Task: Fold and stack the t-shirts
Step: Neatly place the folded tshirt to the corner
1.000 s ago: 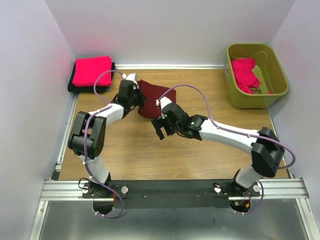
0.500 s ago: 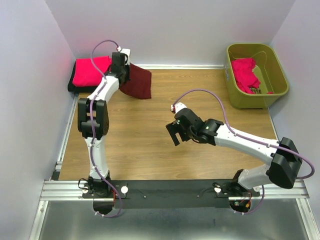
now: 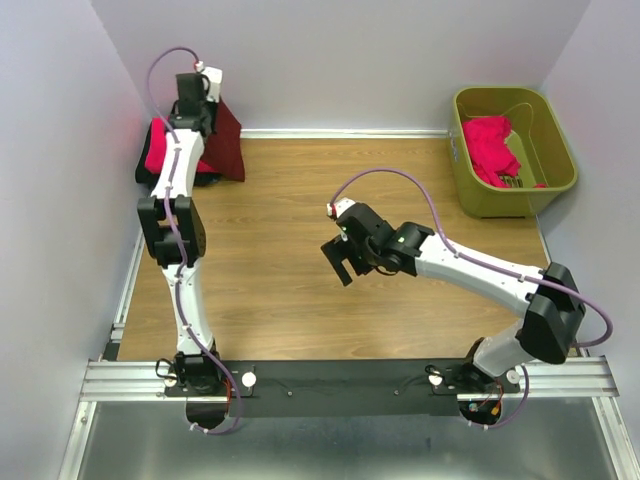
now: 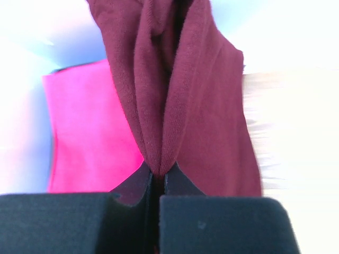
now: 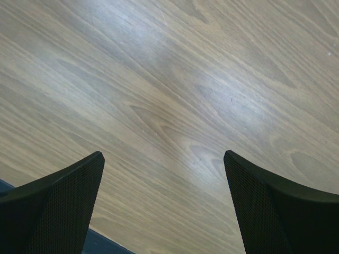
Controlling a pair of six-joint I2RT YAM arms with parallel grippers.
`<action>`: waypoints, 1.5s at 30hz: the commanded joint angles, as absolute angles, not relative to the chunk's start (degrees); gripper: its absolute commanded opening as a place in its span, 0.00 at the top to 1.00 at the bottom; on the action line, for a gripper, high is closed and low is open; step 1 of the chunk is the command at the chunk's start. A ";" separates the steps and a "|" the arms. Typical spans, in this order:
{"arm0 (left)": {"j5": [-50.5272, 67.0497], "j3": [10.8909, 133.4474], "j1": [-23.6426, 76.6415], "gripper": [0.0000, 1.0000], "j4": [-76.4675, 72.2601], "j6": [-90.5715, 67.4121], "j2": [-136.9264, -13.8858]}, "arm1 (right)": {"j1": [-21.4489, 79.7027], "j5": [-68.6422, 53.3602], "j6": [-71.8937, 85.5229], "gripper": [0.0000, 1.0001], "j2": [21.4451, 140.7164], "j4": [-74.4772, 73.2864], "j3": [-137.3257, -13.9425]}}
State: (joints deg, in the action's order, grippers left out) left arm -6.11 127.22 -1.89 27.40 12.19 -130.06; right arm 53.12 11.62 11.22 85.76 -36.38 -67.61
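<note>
A folded dark maroon t-shirt (image 3: 224, 140) (image 4: 180, 95) hangs in the air at the back left, pinched at its top by my left gripper (image 3: 196, 108) (image 4: 157, 177), which is shut on it. Below and behind the maroon cloth lies a folded pinkish-red t-shirt (image 3: 160, 150) (image 4: 87, 132) on top of a black one (image 3: 150, 178). More pinkish-red t-shirts (image 3: 490, 148) lie crumpled in the olive bin. My right gripper (image 3: 345, 262) (image 5: 164, 206) hovers over the bare wood mid-table, open, with nothing between its fingers.
The olive-green bin (image 3: 560, 150) stands at the back right corner. Grey walls close in the table on the left, back and right. The wooden tabletop (image 3: 300, 300) (image 5: 175, 95) stretches between the two arms, with a metal rail (image 3: 350, 378) along the near edge.
My left arm has lifted the maroon t-shirt off the table and carried it left and back, over the pinkish-red stack. My right gripper stayed open and barely moved over mid-table.
</note>
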 commanded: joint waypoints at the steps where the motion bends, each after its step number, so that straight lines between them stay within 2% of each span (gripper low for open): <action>1: -1.76 130.69 -6.23 1.00 27.52 15.73 -128.76 | 52.91 10.46 9.23 0.00 88.50 -39.81 -71.27; 8: -0.44 134.56 -12.83 1.00 23.83 14.32 -132.96 | 52.91 11.07 8.26 0.00 91.14 -41.48 -72.86; 16: -9.84 135.44 -14.15 1.00 18.03 12.83 -138.60 | 52.91 12.04 8.35 0.00 92.37 -42.45 -72.68; 19: -13.96 135.35 -14.15 0.88 16.09 12.22 -139.57 | 52.82 12.22 8.44 0.00 92.72 -42.71 -72.77; 21: -18.00 135.44 -14.33 0.86 14.51 11.78 -140.27 | 52.91 12.65 8.44 0.00 93.08 -42.98 -72.86; 28: -20.47 135.09 -15.56 0.85 11.87 9.32 -140.10 | 52.91 13.01 8.79 0.00 93.69 -43.50 -73.04; 29: -21.26 135.00 -15.64 0.83 11.52 9.32 -140.10 | 52.82 13.01 8.88 0.00 93.69 -43.59 -73.04; 32: -23.72 134.74 -15.73 0.59 11.34 8.35 -139.57 | 52.82 14.06 9.23 0.00 93.69 -43.77 -73.04; 33: -23.99 134.39 -15.65 0.40 11.34 8.09 -139.14 | 52.91 14.50 9.58 0.00 93.78 -43.94 -73.04; 35: -23.38 132.63 -15.64 0.25 11.16 7.21 -136.77 | 52.47 15.46 10.28 0.00 93.95 -44.21 -73.30; 40: -23.03 128.33 -15.56 0.21 11.07 4.14 -130.18 | 50.19 17.05 13.44 0.00 94.31 -44.82 -74.27; 45: -18.65 122.09 -14.60 0.20 13.01 0.26 -119.81 | 43.61 19.33 16.61 0.00 92.30 -46.32 -76.37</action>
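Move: The maroon t-shirt is already in the left fingers, hanging so that its middle is about 10 cm below, 3 cm to the right and 4 cm back. The pink-and-black stack it goes onto lies some 6 cm to the left of the left hand, 5 cm back and 16 cm down. The walls' corner is roughly 19 cm left and 5 cm ahead. From the empty right hand the stack is about 40 cm left, 34 cm farther out and 10 cm lower. The maroon t-shirt is carried left across the stack by the left hand, about 19 cm in all, first rising a little, then dipping some 6 cm while the wrist turns counter-clockwise nearly 30 degrees. Near the left wall the fingers open wide and let go, and the hand rises and draws back. The open right hand sinks 3 cm, then drifts forward and right. ##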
